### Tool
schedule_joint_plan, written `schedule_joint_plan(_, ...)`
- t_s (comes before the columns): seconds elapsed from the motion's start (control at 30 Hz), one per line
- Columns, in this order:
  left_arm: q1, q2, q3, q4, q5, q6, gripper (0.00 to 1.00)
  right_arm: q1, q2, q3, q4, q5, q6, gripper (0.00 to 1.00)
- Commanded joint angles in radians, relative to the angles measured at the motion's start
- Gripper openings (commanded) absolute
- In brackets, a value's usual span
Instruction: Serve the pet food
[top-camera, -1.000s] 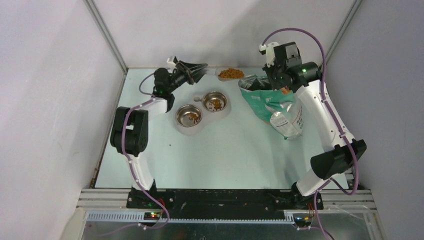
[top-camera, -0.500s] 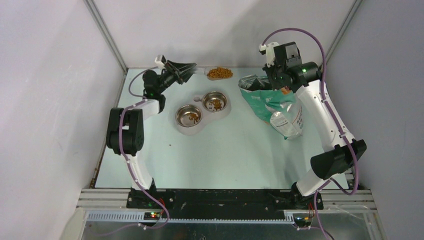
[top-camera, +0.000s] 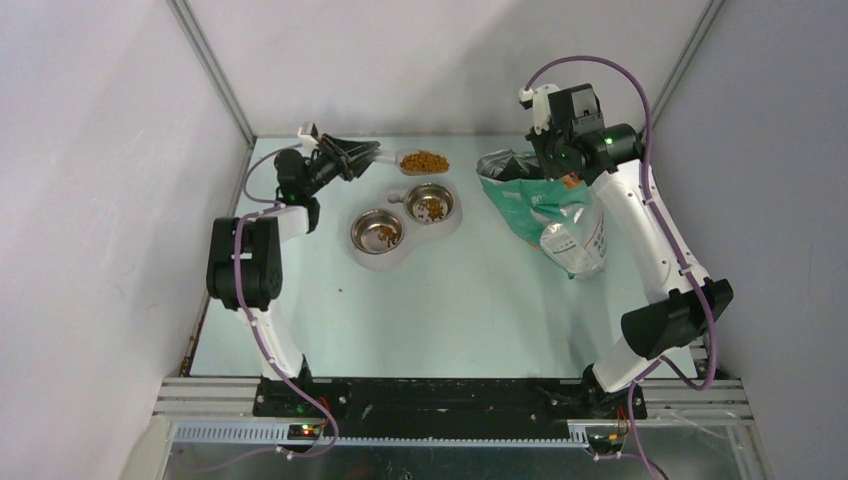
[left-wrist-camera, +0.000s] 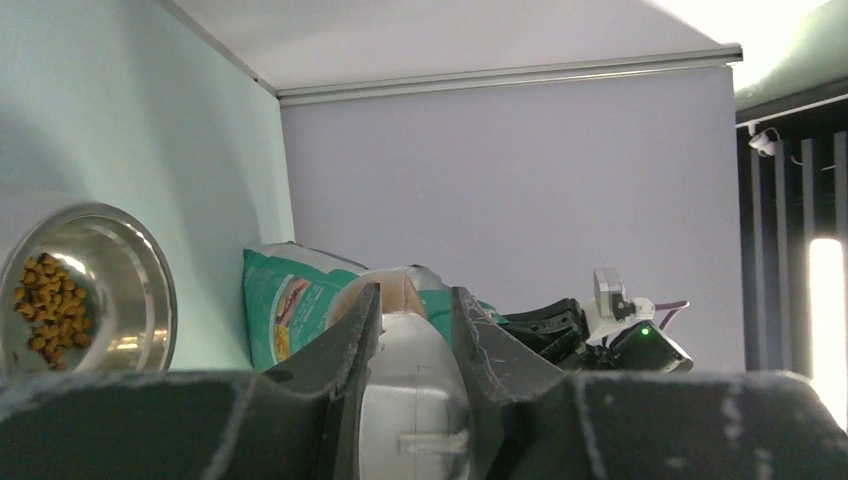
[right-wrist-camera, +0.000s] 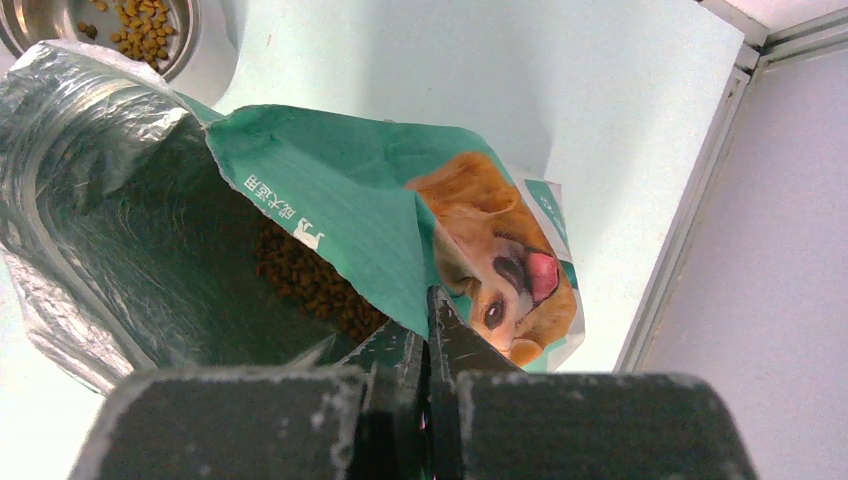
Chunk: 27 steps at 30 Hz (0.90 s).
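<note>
A clear plastic scoop (top-camera: 424, 161) heaped with pet food (top-camera: 425, 160) hangs just behind the right steel bowl (top-camera: 429, 203). My left gripper (top-camera: 352, 155) is shut on the scoop's handle (left-wrist-camera: 412, 400), which fills the gap between both fingers (left-wrist-camera: 345, 350). Both the right bowl and the left bowl (top-camera: 378, 231) hold a little kibble. The teal-green bag (top-camera: 550, 210) stands open at the right. My right gripper (right-wrist-camera: 428, 300) is shut on the bag's rim (right-wrist-camera: 400, 250), and more pet food (right-wrist-camera: 310, 280) shows inside it.
The two bowls sit in a white double stand (top-camera: 405, 245) at mid-table. Enclosure walls close in the back and both sides, and the back left corner post (top-camera: 215, 70) is near my left arm. The right arm's purple cable (top-camera: 600, 65) loops above the bag.
My left arm has carried the filled scoop leftward and a little nearer, from beside the bag's mouth to just behind the right bowl. The right gripper and the bag have not moved.
</note>
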Motion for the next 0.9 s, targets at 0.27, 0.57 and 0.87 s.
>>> schedule_joint_plan(0.27, 0.043, 0.032, 0.02, -0.032, 0.035, 0.136, 0.0, -0.029, -0.01, -0.021, -0.065, 0.039, -0.002, 0.0)
schedule_joint_plan(0.57, 0.053, 0.094, 0.045, -0.111, 0.046, 0.229, 0.0, -0.033, -0.011, -0.018, -0.062, 0.043, -0.004, 0.0)
schedule_joint_plan(0.87, 0.053, 0.115, 0.077, -0.289, 0.018, 0.416, 0.0, -0.045, -0.011, -0.016, -0.061, 0.039, -0.004, 0.0)
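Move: My left hand already holds the loaded scoop, its blade reaching out to the right. The far right steel bowl lies about 11 cm to the right, level or 1 cm ahead, and 22 cm below. The near left bowl is some 7 cm back, straight below sideways; the food bag's middle is roughly 34 cm right, 5 cm back, 12 cm lower. From my right hand, the far bowl is about 24 cm left, 11 cm ahead, 26 cm down. I lower the filled scoop about 10 cm towards the far right bowl, slowly at first and then steadily, with my left hand easing a couple of centimetres left and slightly forward. As it sinks I tip the scoop's blade end down by some 10 degrees, keeping my grip on the handle. My right hand stays put, still pinching the rim of the food bag. ##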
